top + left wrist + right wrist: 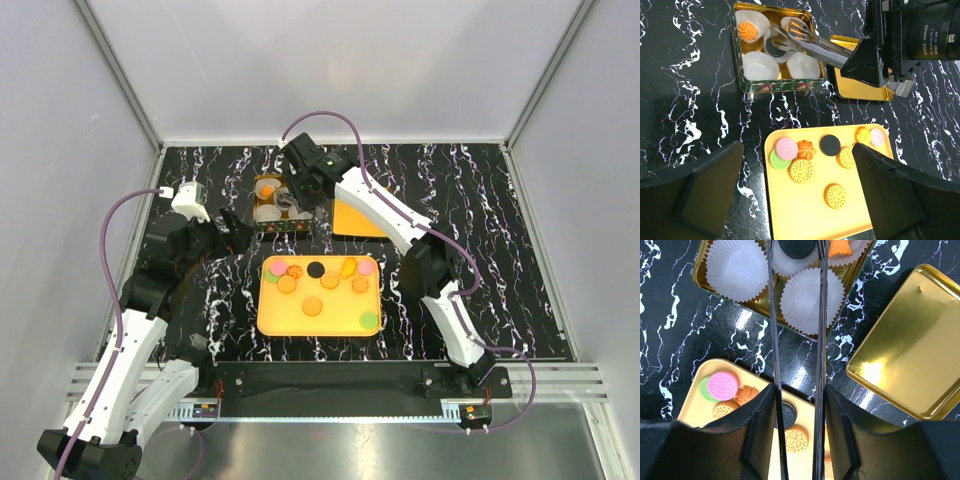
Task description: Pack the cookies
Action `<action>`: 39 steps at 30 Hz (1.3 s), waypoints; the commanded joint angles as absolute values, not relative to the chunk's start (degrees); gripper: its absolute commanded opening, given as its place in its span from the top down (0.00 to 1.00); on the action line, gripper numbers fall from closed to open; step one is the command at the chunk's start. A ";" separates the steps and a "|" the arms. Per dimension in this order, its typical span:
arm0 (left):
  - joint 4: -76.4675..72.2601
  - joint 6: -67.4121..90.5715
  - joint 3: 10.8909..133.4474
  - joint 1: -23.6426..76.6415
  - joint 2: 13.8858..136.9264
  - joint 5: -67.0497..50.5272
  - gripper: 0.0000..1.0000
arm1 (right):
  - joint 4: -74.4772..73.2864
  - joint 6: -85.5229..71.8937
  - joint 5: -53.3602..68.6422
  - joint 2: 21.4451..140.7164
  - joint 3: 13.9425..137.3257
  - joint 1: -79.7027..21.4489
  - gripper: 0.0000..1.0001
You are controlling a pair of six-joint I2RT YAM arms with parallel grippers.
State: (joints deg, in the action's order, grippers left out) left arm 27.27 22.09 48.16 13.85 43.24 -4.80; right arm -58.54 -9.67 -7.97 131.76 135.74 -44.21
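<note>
Cookies lie on the yellow tray [300, 318]: a black one [830, 145], a pink one [786, 148] on a green one, and several orange ones [835, 195]. An orange cookie [747, 30] sits in a paper cup in the gold tin [738, 65]. My right gripper [800, 410] is shut on metal tongs [821, 315]. Their tips reach into the tin on either side of a black cookie [796, 247] resting in a cup; whether they still pinch it I cannot tell. My left gripper [797, 192] hangs open above the bare table left of the tin, holding nothing.
White paper cups [737, 262] fill the tin, some with nothing in them. The tin's gold lid [905, 350] lies upturned to its right, behind the tray. The right arm [400, 225] stretches over the lid. White walls enclose the marbled black table.
</note>
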 commanded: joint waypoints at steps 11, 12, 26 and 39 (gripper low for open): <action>24.26 22.15 47.90 13.36 42.98 -5.54 0.01 | -60.99 -9.14 -8.35 126.31 138.87 -44.30 0.51; 24.26 22.15 47.99 13.45 43.07 -5.62 0.01 | -61.61 -9.14 -8.09 123.86 137.82 -44.21 0.51; 24.17 22.24 48.08 13.10 43.42 -6.15 0.01 | -64.06 -17.84 -7.99 90.54 100.49 -51.58 0.53; 24.17 22.24 47.99 13.01 43.68 -6.06 0.01 | -65.39 -21.36 -3.78 86.92 88.69 -58.80 0.53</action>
State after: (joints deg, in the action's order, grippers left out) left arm 27.27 22.09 48.16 13.39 43.27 -4.93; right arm -65.28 -19.86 -5.39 88.99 89.27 -57.49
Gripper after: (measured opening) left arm 0.988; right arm 0.471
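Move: The right gripper holds the tongs with their tips around the black cookie in the box's middle cup, some 4 cm ahead of the hand, 7 cm left and 8 cm below. The lone round cookie on the tray lies about 25 cm back and 1 cm right, 12 cm below; at that same depth the tray's black cookie is 15 cm back, 2 cm right, and the other round cookie 17 cm back, 5 cm right. From the left hand, the lone round cookie is roughly 14 cm back, 15 cm right and 20 cm below. Lift the tongs off the black cookie and out of the cup with the right arm, keeping the grip on them, and swing them back about 22 cm and right some 9 cm from the box to the tray. Arc roughly 12 cm up on the way, then sink about 8 cm over the tray while still travelling back, tipping the hand some 10 degrees further down. ##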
